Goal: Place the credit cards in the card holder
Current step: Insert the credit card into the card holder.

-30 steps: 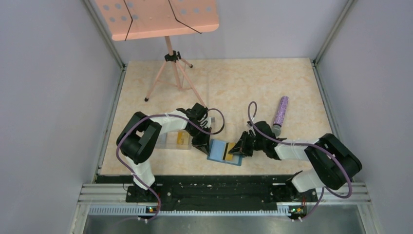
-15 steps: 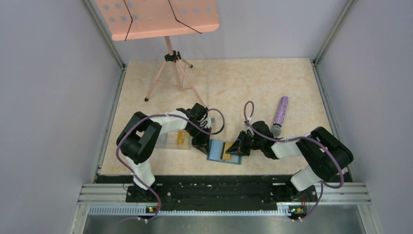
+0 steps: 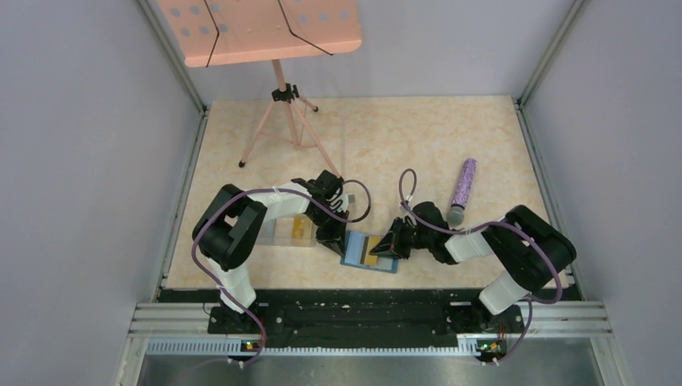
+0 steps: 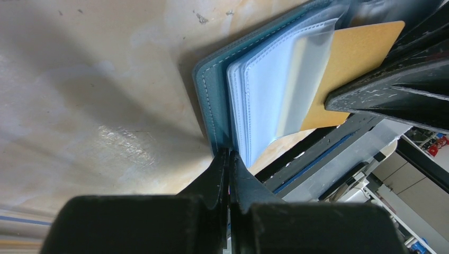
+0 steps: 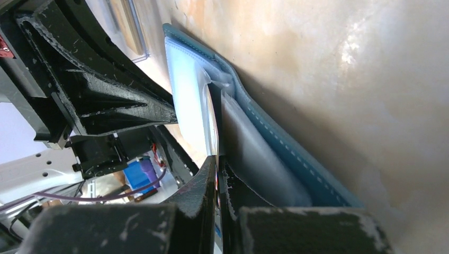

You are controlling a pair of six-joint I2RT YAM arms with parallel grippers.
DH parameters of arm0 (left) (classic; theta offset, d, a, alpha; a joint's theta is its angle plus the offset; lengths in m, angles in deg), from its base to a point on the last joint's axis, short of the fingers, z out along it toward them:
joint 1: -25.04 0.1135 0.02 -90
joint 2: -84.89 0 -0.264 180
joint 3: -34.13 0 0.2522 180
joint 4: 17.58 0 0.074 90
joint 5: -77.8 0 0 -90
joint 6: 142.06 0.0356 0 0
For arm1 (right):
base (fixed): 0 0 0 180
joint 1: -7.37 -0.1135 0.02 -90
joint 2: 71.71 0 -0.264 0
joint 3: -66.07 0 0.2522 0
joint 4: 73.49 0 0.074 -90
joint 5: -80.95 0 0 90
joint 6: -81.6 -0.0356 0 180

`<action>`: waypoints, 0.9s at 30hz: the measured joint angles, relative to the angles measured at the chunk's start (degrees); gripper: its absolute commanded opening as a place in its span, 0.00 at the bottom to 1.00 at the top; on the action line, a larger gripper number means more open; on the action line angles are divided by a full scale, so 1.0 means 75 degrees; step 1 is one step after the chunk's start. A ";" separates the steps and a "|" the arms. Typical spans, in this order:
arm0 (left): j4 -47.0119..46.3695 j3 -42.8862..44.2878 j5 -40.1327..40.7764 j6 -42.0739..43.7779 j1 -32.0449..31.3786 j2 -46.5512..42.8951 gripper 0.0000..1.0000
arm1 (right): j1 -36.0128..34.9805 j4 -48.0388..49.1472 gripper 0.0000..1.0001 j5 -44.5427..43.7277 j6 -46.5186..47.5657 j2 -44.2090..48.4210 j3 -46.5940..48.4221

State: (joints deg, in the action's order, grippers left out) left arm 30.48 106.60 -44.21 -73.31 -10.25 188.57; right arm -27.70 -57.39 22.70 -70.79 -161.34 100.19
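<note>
The teal card holder (image 3: 359, 256) lies open near the table's front edge, its pale blue slots (image 4: 275, 79) facing up. My left gripper (image 3: 332, 240) is shut on the holder's left edge (image 4: 214, 106), and its tips (image 4: 229, 154) meet right at the front corner. A yellow-gold credit card (image 3: 372, 247) lies partly inside a slot, its outer half (image 4: 355, 53) sticking out to the right. My right gripper (image 3: 391, 241) is shut on that card, which shows edge-on between its tips (image 5: 217, 161), next to the teal cover (image 5: 280, 145).
A clear plastic box (image 3: 281, 232) holding another yellow card (image 3: 303, 229) sits just left of the left gripper. A purple glitter microphone (image 3: 464, 185) lies right of centre. A pink music stand (image 3: 277, 88) stands at the back left. Metal rails border the table.
My right arm has slid left with the yellow card, which now sits deeper in the holder's slot. The left gripper has kept its place on the holder.
</note>
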 measured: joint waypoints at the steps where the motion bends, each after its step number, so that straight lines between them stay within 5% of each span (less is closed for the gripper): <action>1: 0.0006 0.0000 0.0000 0.0000 0.0000 0.0000 0.00 | -0.0029 0.0090 0.04 0.0012 -0.0026 -0.0085 0.0017; 10: 0.0079 0.0000 0.0012 0.0003 0.0015 0.0000 0.00 | -0.0463 -0.0912 0.25 -0.0274 0.0230 -0.0431 0.0918; 19: 0.0032 0.0000 -0.0017 0.0000 0.0012 0.0000 0.00 | -0.0746 -0.3695 0.62 -0.1195 0.0991 0.0055 0.2253; 27: 0.0015 0.0000 -0.0023 -0.0006 0.0012 0.0000 0.00 | -0.1008 -0.5301 0.71 -0.1955 0.1384 0.0140 0.3013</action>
State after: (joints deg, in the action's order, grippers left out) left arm 30.59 106.60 -44.38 -73.36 -10.16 188.57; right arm -35.26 -97.14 8.03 -60.41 -160.29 122.79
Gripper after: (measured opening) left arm 0.010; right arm 0.689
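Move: The right gripper still pinches the outer edge of the gold card; the half-filled pocket of the card holder lies about 4 cm to its left, 1 cm farther out and 1 cm lower. The holder's right half is some 3 cm to its right and 1 cm nearer the base, and the clear card box about 22 cm left and 5 cm farther out. From the left gripper, shut at the holder's near left corner, that pocket is roughly 4 cm right and 2 cm ahead. Push the right gripper about 2 cm left with the card, into the pocket, and start opening the fingers on the way to let the card go. Then lift about 1.5 cm, ease roughly 1 cm forward and 1 cm back right, opening wide while the fingers tip some 20 degrees steeper downward. Keep the left gripper shut and still beside the holder's left edge. ##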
